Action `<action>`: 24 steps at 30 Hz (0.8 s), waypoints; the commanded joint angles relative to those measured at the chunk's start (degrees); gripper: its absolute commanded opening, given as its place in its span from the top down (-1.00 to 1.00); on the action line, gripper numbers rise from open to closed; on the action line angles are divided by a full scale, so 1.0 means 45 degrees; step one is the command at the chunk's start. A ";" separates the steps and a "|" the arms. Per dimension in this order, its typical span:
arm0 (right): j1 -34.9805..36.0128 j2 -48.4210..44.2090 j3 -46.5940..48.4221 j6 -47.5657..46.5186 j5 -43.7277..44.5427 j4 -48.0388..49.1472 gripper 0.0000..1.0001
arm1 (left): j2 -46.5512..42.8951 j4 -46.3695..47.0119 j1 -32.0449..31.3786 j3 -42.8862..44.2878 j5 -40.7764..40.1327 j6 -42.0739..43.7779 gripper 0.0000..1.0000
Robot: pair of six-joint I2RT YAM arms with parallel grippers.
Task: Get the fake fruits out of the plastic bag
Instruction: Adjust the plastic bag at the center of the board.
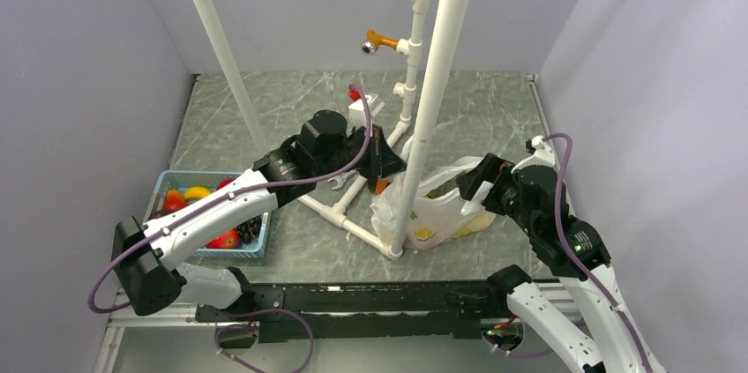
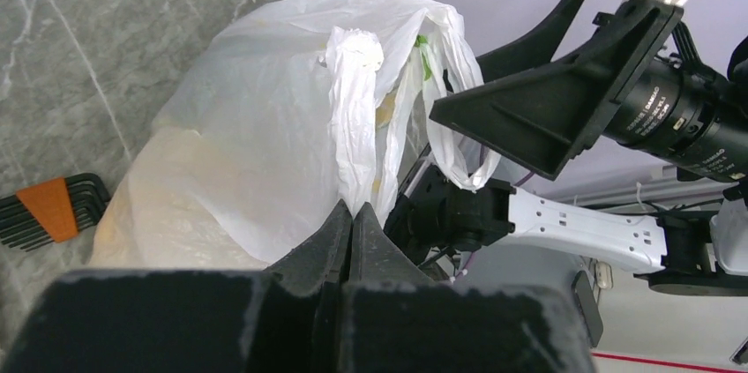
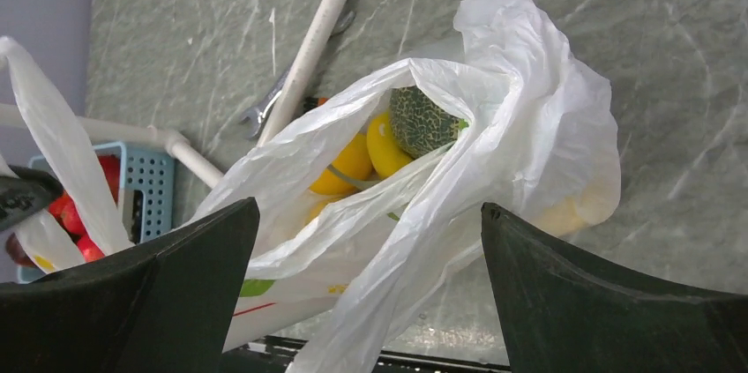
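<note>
The plastic bag (image 1: 434, 212) slumps on the marble tabletop next to the upright white pipe. My left gripper (image 1: 381, 167) is at the bag's left side, and in the left wrist view its jaws (image 2: 353, 212) are shut on a twisted strip of the bag's handle (image 2: 353, 117). My right gripper (image 3: 369, 207) is open wide at the bag's right side, with the bag's mouth and a loose fold lying between its fingers. Inside the bag (image 3: 529, 126) I see fake fruits: a green netted melon (image 3: 422, 122) and yellow pieces (image 3: 353, 166).
A light-blue basket (image 1: 173, 181) at the left holds red, yellow and dark fruits. A white pipe frame (image 1: 422, 117) with blue and orange taps stands mid-table. A wrench (image 1: 340, 182) and an orange-holdered hex key set (image 2: 53, 208) lie near the bag.
</note>
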 commanded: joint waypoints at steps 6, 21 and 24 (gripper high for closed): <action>-0.0012 0.0537 -0.0034 0.1705 -0.0726 0.0795 -0.97 | -0.0464 0.0378 -0.0559 -0.0218 0.0136 -0.0052 1.00; -0.0018 0.1682 0.3117 0.0037 0.6388 0.1030 1.00 | -0.1083 -0.0554 -0.0602 0.1046 -0.3701 0.0737 1.00; -0.0018 0.1682 0.3379 -0.0801 0.7882 0.1335 1.00 | -0.0712 -0.1224 -0.0412 0.2026 -0.4897 0.0431 1.00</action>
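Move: The plastic bag's free handle hangs between the right hand's open fingers, only about 1 cm ahead and 2 cm below. Inside the bag, the green melon is about 5 cm ahead, 4 cm left and 15 cm down, with a yellow fruit some 5 cm left of it. The white pipe corner stands roughly 17 cm left and 8 cm back. From the left hand, the free handle is about 15 cm right, 5 cm back and 7 cm lower. The bag's free handle is pinched as the right fingers shut fully around it, the hand nearly in place, then is pulled up about 9 cm and to the right and forward, the hand turning some 20 degrees clockwise. The left hand keeps its shut grip on the other handle, easing back and slightly down before rising about 4 cm, forward and left. ##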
